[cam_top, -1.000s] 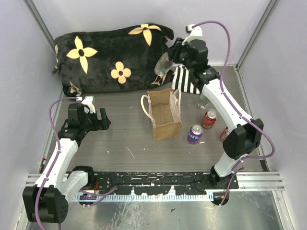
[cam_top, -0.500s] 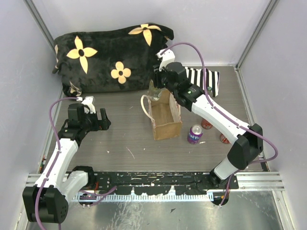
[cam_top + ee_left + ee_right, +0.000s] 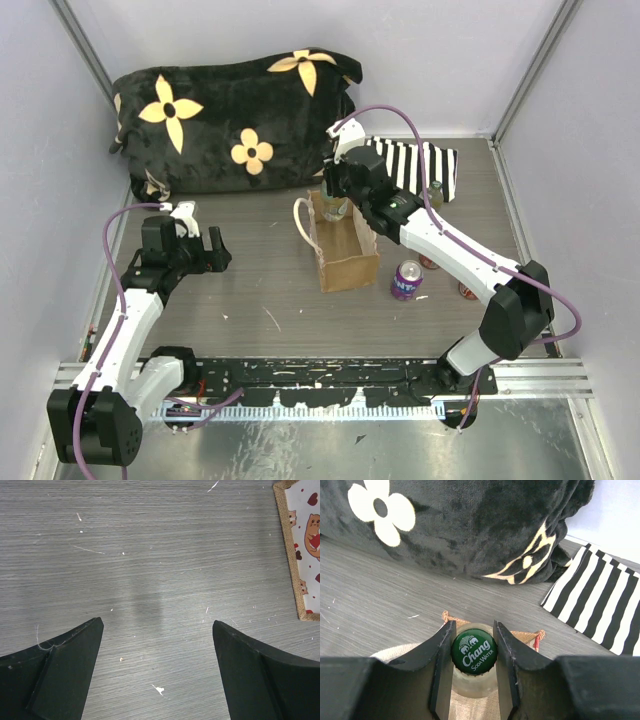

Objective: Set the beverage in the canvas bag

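Observation:
The tan burlap canvas bag [image 3: 344, 243] with cream loop handles stands open at the table's middle. My right gripper [image 3: 336, 199] is shut on a clear glass soda bottle [image 3: 474, 656] with a green Chang cap and holds it upright at the far end of the bag's mouth; the bag's far rim [image 3: 527, 635] shows just beyond the fingers [image 3: 442, 655]. My left gripper [image 3: 198, 243] is open and empty, low over bare table left of the bag. The bag's printed outer side shows at the right edge of the left wrist view.
A black cushion with cream flowers [image 3: 235, 118] lies along the back. A black-and-white striped cloth [image 3: 425, 167] lies behind the right arm. A purple can [image 3: 405, 279] stands right of the bag, with red cans [image 3: 466, 290] partly hidden under the arm.
My right arm has carried the bottle from the back right, left and down to the far end of the bag's mouth. The left arm has not moved.

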You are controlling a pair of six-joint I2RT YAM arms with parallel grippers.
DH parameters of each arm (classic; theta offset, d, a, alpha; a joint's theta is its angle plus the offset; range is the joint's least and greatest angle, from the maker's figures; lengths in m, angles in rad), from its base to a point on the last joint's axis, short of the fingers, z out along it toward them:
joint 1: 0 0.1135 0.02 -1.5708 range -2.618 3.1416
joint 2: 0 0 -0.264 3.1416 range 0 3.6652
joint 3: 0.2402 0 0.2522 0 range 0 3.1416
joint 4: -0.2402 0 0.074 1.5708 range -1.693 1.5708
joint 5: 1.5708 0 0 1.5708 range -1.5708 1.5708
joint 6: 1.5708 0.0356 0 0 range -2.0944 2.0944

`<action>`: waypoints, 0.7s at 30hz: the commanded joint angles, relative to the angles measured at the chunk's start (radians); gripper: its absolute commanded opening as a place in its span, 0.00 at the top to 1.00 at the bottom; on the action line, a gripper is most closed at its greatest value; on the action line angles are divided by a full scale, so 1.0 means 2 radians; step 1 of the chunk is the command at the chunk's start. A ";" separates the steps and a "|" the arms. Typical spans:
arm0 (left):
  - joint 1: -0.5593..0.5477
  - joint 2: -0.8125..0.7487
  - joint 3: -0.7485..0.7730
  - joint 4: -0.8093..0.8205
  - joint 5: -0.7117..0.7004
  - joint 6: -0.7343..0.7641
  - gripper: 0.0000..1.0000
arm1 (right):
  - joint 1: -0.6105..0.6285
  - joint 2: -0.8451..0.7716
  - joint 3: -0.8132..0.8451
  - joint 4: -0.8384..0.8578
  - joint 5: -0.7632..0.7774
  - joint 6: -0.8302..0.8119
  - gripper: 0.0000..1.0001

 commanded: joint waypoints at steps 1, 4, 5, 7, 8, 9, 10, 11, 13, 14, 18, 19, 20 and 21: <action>0.002 0.001 -0.007 0.002 0.006 0.001 0.02 | 0.002 -0.019 0.013 0.134 0.021 -0.004 0.99; 0.002 0.004 -0.006 0.003 0.007 0.001 0.02 | 0.002 -0.010 0.004 0.144 0.025 -0.001 0.99; 0.002 0.006 -0.005 0.003 0.007 0.001 0.02 | 0.002 -0.007 0.001 0.147 0.027 0.000 0.99; 0.002 0.009 -0.004 0.003 0.007 0.001 0.02 | 0.002 -0.004 -0.009 0.156 0.030 0.004 0.99; 0.002 0.009 -0.004 0.003 0.006 0.001 0.02 | 0.003 -0.002 -0.014 0.159 0.031 0.006 0.99; 0.002 0.010 -0.003 0.003 0.007 0.001 0.02 | 0.002 0.001 -0.016 0.160 0.031 0.007 0.99; 0.002 0.012 -0.003 0.003 0.007 0.001 0.02 | 0.002 0.002 -0.019 0.161 0.031 0.008 0.99; 0.002 0.012 -0.003 0.003 0.007 0.001 0.02 | 0.002 0.004 -0.021 0.163 0.031 0.009 0.99; 0.002 0.013 -0.003 0.003 0.007 0.000 0.02 | 0.002 0.006 -0.026 0.165 0.032 0.011 0.99; 0.002 0.014 -0.002 0.003 0.007 0.000 0.02 | 0.002 0.007 -0.028 0.166 0.033 0.011 0.99; 0.002 0.017 -0.002 0.005 0.008 0.000 0.02 | 0.002 0.015 -0.034 0.172 0.034 0.012 0.99; 0.002 0.016 -0.001 0.005 0.008 0.000 0.02 | 0.002 0.018 -0.034 0.174 0.034 0.013 0.99; 0.002 0.017 -0.001 0.005 0.009 0.000 0.02 | 0.002 0.021 -0.034 0.174 0.034 0.013 0.99; 0.002 0.017 -0.001 0.005 0.009 0.000 0.02 | 0.002 0.024 -0.034 0.175 0.033 0.015 0.99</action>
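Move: The right hand holds the bottle by its cap above the far end of the canvas bag, whose middle lies about 4 cm back, 3 cm right and 21 cm below. From this hand, the purple can stands roughly 15 cm back and 15 cm right, the striped cloth some 18 cm ahead and 19 cm right. For the left hand, the bag is about 8 cm ahead, 27 cm right and 6 cm lower. Still gripping the bottle's green cap, the right hand lowers it about 6 cm into the canvas bag's far end. ##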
